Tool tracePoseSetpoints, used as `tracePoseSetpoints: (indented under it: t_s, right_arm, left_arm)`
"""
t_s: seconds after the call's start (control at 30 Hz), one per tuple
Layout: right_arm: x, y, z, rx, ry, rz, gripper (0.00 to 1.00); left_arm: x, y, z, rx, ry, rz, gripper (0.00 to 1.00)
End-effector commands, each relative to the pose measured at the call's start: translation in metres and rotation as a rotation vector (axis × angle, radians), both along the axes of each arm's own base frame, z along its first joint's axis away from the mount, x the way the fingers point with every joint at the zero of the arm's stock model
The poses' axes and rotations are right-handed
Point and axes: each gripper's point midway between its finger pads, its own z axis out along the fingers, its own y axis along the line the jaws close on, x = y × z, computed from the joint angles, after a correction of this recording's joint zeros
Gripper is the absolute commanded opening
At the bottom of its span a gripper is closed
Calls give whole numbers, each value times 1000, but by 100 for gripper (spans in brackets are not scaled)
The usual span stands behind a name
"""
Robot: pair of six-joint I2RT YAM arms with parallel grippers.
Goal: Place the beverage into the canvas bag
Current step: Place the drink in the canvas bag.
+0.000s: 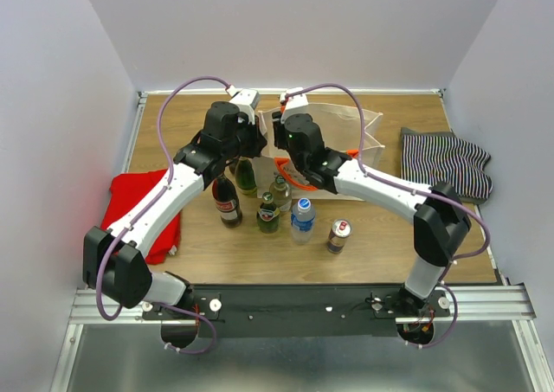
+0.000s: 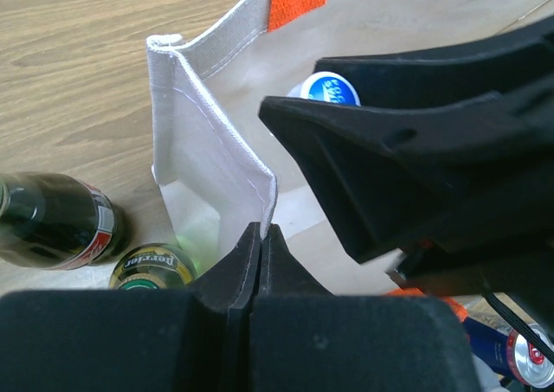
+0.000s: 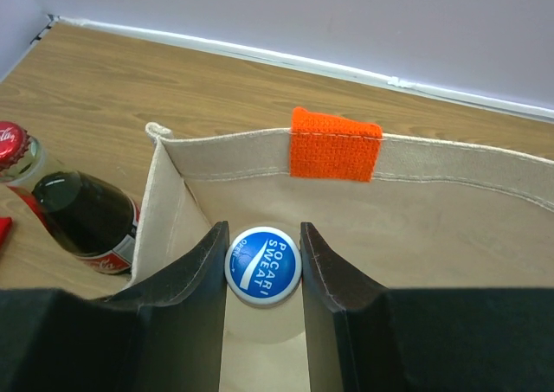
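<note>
The cream canvas bag [image 1: 346,125] stands open at the back of the table, an orange tab [image 3: 335,144] on its rim. My left gripper [image 2: 261,229] is shut on the bag's near rim corner [image 2: 212,154] and holds it up. My right gripper [image 3: 264,229] is held nearly level over the bag's opening. Its two fingers press on either side of the beverage, a bottle with a blue Pocari Sweat cap [image 3: 263,265]. That cap [image 2: 329,87] also shows in the left wrist view, behind the right gripper's black fingers [image 2: 407,158]. The bottle's body is hidden under the cap.
In front of the bag stand a cola bottle [image 1: 227,200], green bottles [image 1: 268,212], a blue-capped water bottle [image 1: 302,219] and a can [image 1: 338,234]. A red cloth [image 1: 143,208] lies at the left and a striped cloth [image 1: 446,163] at the right.
</note>
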Motion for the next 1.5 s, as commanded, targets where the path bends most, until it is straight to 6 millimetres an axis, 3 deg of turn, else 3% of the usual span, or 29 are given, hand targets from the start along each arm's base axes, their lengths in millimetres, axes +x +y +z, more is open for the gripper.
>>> tracePoseSetpoints:
  t_s: [0.0, 0.37, 0.8, 1.1, 1.47]
  right_arm:
    - [15, 8, 53, 177, -141, 6, 1]
    - [30, 19, 24, 153, -98, 18, 1]
    - [30, 25, 9, 132, -60, 41, 1]
    - [46, 30, 15, 110, -89, 25, 1]
    - [81, 8, 21, 125, -123, -48, 1]
  left_arm:
    - [-7, 4, -1, 12, 6, 0, 0]
    - [-10, 3, -1, 10, 8, -9, 0]
    - [-10, 2, -5, 13, 13, -11, 0]
    - [-11, 0, -4, 12, 13, -22, 0]
    - [-12, -3, -5, 15, 14, -35, 0]
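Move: My right hand holds the drink bottle by its cap inside the mouth of the canvas bag, whose middle lies about 10 cm to the right, level fore-and-aft and some 11 cm below. The orange tab on its far rim is about 8 cm ahead and 1 cm right, at hand height. Outside, the green bottle stands some 10 cm left and 5 cm back, about 13 cm lower. From my left hand, the bag's middle is 4 cm ahead, 16 cm right and 11 cm below. With the cap still pinched, my right hand lowers the bottle about 4 cm into the left part of the bag while edging forward, pauses briefly, then slides some 3–4 cm farther forward at that height towards the orange tab and far wall. Fingers stay closed on the cap and the wrist hardly turns. My left hand stays put, keeping its pinch on the bag's left rim. ##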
